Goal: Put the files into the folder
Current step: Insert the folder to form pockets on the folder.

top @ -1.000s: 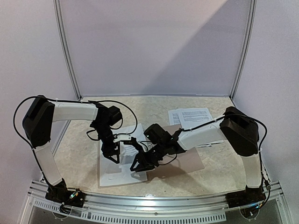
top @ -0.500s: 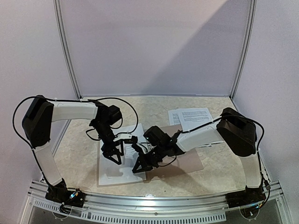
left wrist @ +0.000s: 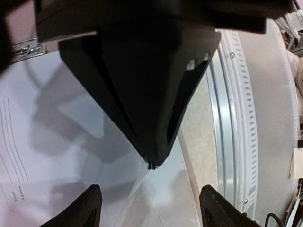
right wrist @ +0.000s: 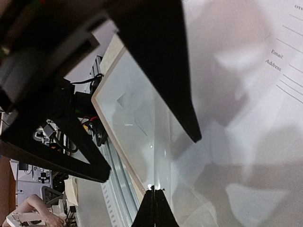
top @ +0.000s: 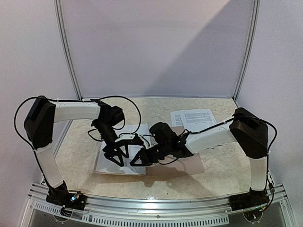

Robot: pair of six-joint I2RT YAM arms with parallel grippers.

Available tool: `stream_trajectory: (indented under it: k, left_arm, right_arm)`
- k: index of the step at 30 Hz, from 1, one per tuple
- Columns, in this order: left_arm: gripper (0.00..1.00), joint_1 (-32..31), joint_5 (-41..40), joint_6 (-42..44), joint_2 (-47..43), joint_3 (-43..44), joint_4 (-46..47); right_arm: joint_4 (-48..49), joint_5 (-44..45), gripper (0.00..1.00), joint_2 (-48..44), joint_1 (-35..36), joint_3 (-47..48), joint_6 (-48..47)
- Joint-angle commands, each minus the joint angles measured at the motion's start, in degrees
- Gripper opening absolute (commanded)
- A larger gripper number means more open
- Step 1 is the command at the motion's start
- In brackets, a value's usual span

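Observation:
A white file in a clear glossy sleeve (top: 116, 163) lies on the left half of the open taupe folder (top: 189, 163). Its near edge is raised. My right gripper (top: 134, 161) is shut on that sleeve's edge, and in the right wrist view its closed tips (right wrist: 154, 191) pinch the clear plastic (right wrist: 137, 118) above the printed sheet (right wrist: 246, 94). My left gripper (top: 117, 157) hovers open just left of it. In the left wrist view its fingertips (left wrist: 91, 208) straddle the sheet (left wrist: 57, 142) without touching it.
More printed files (top: 191, 118) lie on the marbled table behind the folder. A ribbed metal rail (top: 156, 208) runs along the table's near edge, close to the folder's front (right wrist: 102, 111). Both arms crowd the same spot above the left page.
My right gripper has closed on the sleeve's edge and shifted back and up, lifting the sheet's near edge. The left gripper stayed open and drifted slightly towards it.

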Motion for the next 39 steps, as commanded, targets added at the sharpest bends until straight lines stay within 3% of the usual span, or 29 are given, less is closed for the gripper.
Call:
stream_trajectory:
  k: [1,3,11,15,22,28,33,39]
  left_arm:
    - [0.69,-0.95,1.00,1.69,1.93,1.75,-1.81]
    - [0.58,-1.18,0.67,2.59,2.80,2.13,-3.60]
    - [0.00,-0.75,1.72,3.48,3.01,3.80,-6.97]
    - [0.00,-0.66,1.51,3.64,3.53,3.91,-7.61]
    - [0.00,-0.66,0.90,3.99,2.91,3.57,-7.58]
    - [0.00,-1.00,0.17,4.34,3.01,3.24,-7.21]
    - [0.00,-1.31,0.08,4.06,3.10,2.97,-6.62]
    - [0.00,-1.95,-0.12,3.70,2.75,2.51,-5.80]
  right_arm:
    - [3.87,1.63,0.00,-2.86,0.05,-0.30,-0.75]
    - [3.61,1.82,0.00,-2.90,-0.07,-0.28,-0.79]
    - [2.10,1.89,0.00,-3.38,-1.00,-0.63,-0.70]
    - [1.01,2.21,0.00,-3.96,-1.33,-0.85,-0.75]
    - [-8.12,3.82,0.33,-9.04,-4.22,-3.75,-2.16]
    - [-17.02,7.72,0.51,-14.04,-6.83,-5.80,3.07]
    - [-23.41,8.51,0.55,-8.44,-7.58,-3.94,9.63]
    - [-16.49,5.99,0.57,-6.15,-7.87,-5.59,14.88]
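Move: The clear film's raised edge is held in the right hand's shut fingertips, about 2 cm to the right of the open left fingers, 1 cm back and a touch lower. The sheet's near-right corner lies some 8 cm to the right of the right hand, 4 cm ahead and 6 cm below it. The folder's metal clip is about 10 cm to the right of the right hand, 12 cm ahead and 6 cm down. The clear film changes hands: the left fingers shut and pinch its raised edge, easing back about 1 cm, then hold it up. The right hand, after rising 1 cm, opens and lets go, then swings about 9 cm right and 4 cm forward in a low arc, up first and then down towards the sheet's corner by the clip, turning some 20 degrees clockwise and tipping its fingers down. ##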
